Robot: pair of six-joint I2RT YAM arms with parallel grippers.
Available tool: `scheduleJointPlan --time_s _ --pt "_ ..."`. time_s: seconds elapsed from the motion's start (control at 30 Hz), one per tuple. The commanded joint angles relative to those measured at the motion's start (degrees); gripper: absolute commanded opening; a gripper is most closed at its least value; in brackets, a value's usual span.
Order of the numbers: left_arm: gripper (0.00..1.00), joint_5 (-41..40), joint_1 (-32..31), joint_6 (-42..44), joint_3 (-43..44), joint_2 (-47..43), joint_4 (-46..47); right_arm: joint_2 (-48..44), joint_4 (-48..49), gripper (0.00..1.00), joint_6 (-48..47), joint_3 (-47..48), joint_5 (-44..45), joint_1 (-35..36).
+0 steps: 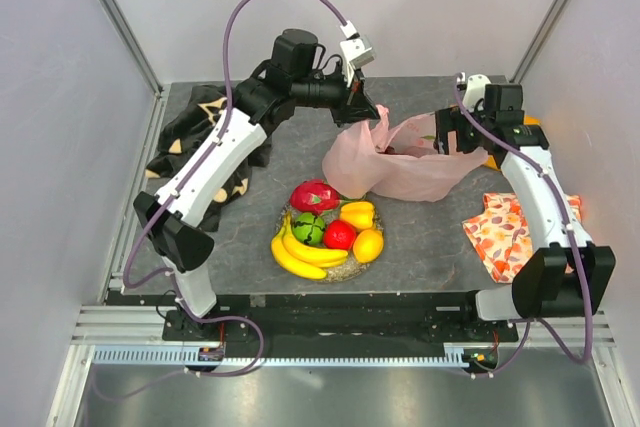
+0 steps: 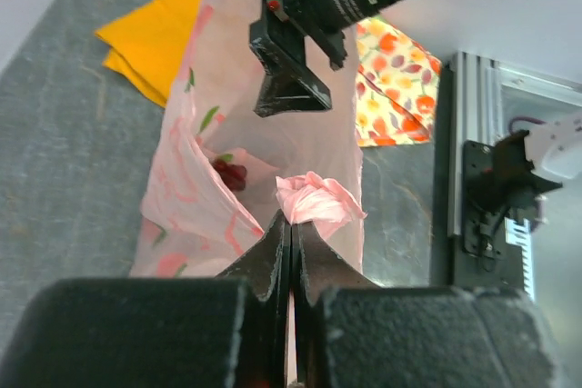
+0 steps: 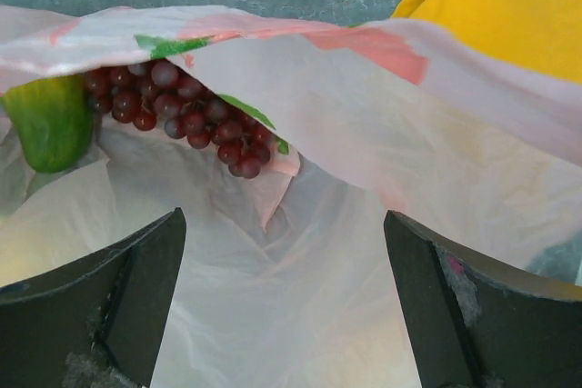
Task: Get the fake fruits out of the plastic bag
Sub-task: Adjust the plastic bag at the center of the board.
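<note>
The pink plastic bag (image 1: 400, 169) lies at the table's middle right. My left gripper (image 1: 360, 110) is shut on a bunched part of the bag's edge (image 2: 314, 202) and holds it up. My right gripper (image 1: 450, 142) is open and empty at the bag's mouth, also seen in the right wrist view (image 3: 282, 224). Inside the bag lie dark purple grapes (image 3: 182, 106) and a green fruit (image 3: 50, 124). The grapes also show in the left wrist view (image 2: 230, 173). A banana bunch (image 1: 300, 252), dragon fruit (image 1: 314, 195), green ball (image 1: 308, 228), red apple (image 1: 339, 235) and yellow-orange pieces (image 1: 368, 245) sit on the silvery plate (image 1: 345, 269).
A dark patterned cloth (image 1: 200, 137) lies at the back left under my left arm. A floral cloth (image 1: 505, 232) lies at the right beside my right arm. An orange cloth (image 3: 509, 6) lies behind the bag. Walls close in the table on three sides.
</note>
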Motion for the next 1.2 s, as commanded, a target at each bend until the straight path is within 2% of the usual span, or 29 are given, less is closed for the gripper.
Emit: scheduleJointPlan --time_s 0.0,0.17,0.33,0.43,0.53,0.6,0.67,0.7,0.73,0.8,0.83,0.87,0.93,1.0,1.03,1.17 --pt "0.02 3.3 1.6 1.5 3.3 0.8 -1.8 7.3 1.6 0.98 1.7 3.6 2.2 0.1" --pt "0.01 -4.0 5.3 -0.1 15.0 9.7 -1.6 16.1 2.8 0.98 -0.8 15.6 9.5 -1.5" --pt "0.02 -11.2 7.8 0.2 26.6 17.1 6.3 26.2 5.8 0.98 4.7 24.9 12.6 -7.4" --pt "0.01 -10.1 7.8 2.1 26.7 16.7 13.0 27.0 6.4 0.98 4.2 29.8 12.2 -8.2" --pt "0.02 -9.5 7.6 2.1 25.9 14.8 15.0 24.9 6.3 0.98 5.2 31.4 10.2 -8.2" --pt "0.02 -7.8 7.6 0.5 23.9 12.1 13.9 21.5 6.0 0.98 5.7 28.7 6.7 -8.0" --pt "0.02 -6.1 7.6 -0.6 16.1 9.0 11.0 18.6 5.5 0.98 5.7 23.6 5.5 -7.4" --pt "0.02 -5.3 7.6 -1.6 12.5 4.5 10.2 15.1 5.3 0.98 5.3 21.3 4.9 -7.2" --pt "0.02 -5.7 7.5 -2.9 3.8 2.6 9.6 13.2 5.0 0.98 5.0 18.8 3.9 -6.8" --pt "0.02 -8.0 7.6 -8.4 -4.5 -1.4 7.6 6.9 3.8 0.98 3.4 10.0 2.2 -6.1" --pt "0.02 -8.3 7.6 -10.1 -10.3 -3.3 6.1 4.7 3.2 0.98 2.4 2.5 2.1 -4.6" --pt "0.02 -8.5 7.6 -12.1 -12.5 -3.7 3.1 0.7 2.7 0.98 0.9 -1.2 2.1 -3.5" --pt "0.01 -10.0 7.6 -19.9 -19.7 -5.0 3.2 -2.6 -0.1 0.98 -0.4 -10.8 0.5 -0.8" --pt "0.02 -10.5 7.5 -27.7 -24.4 -5.7 7.1 -7.7 -0.2 0.98 -2.6 -16.9 0.6 2.0" --pt "0.02 -10.6 7.3 -28.6 -27.2 -5.7 8.3 -9.4 0.2 0.98 -3.2 -22.1 2.2 4.3" --pt "0.01 -12.1 6.5 -29.8 -24.1 -2.3 10.0 -11.9 0.9 0.98 -5.8 -23.0 4.4 5.8"
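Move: Hanging between the two hands, the plastic bag has its middle about 7 cm to the right of the left hand, 1 cm ahead and some 24 cm below. From the open right hand it is roughly 8 cm left, 5 cm back and 9 cm below. The filled fruit plate lies about 15 cm back, 10 cm left and 34 cm below the left hand. The orange cloth is about 8 cm ahead, 17 cm right and 20 cm below the right hand. Shaking the bag out with both arms: the left hand keeps its pinch on the handle and swings about 15 cm forward, then back and well down, its fingers tipping lower. The wide-open right hand, still inside the bag, sweeps forward and right, rises a little, then comes back over 20 cm, down and left. ##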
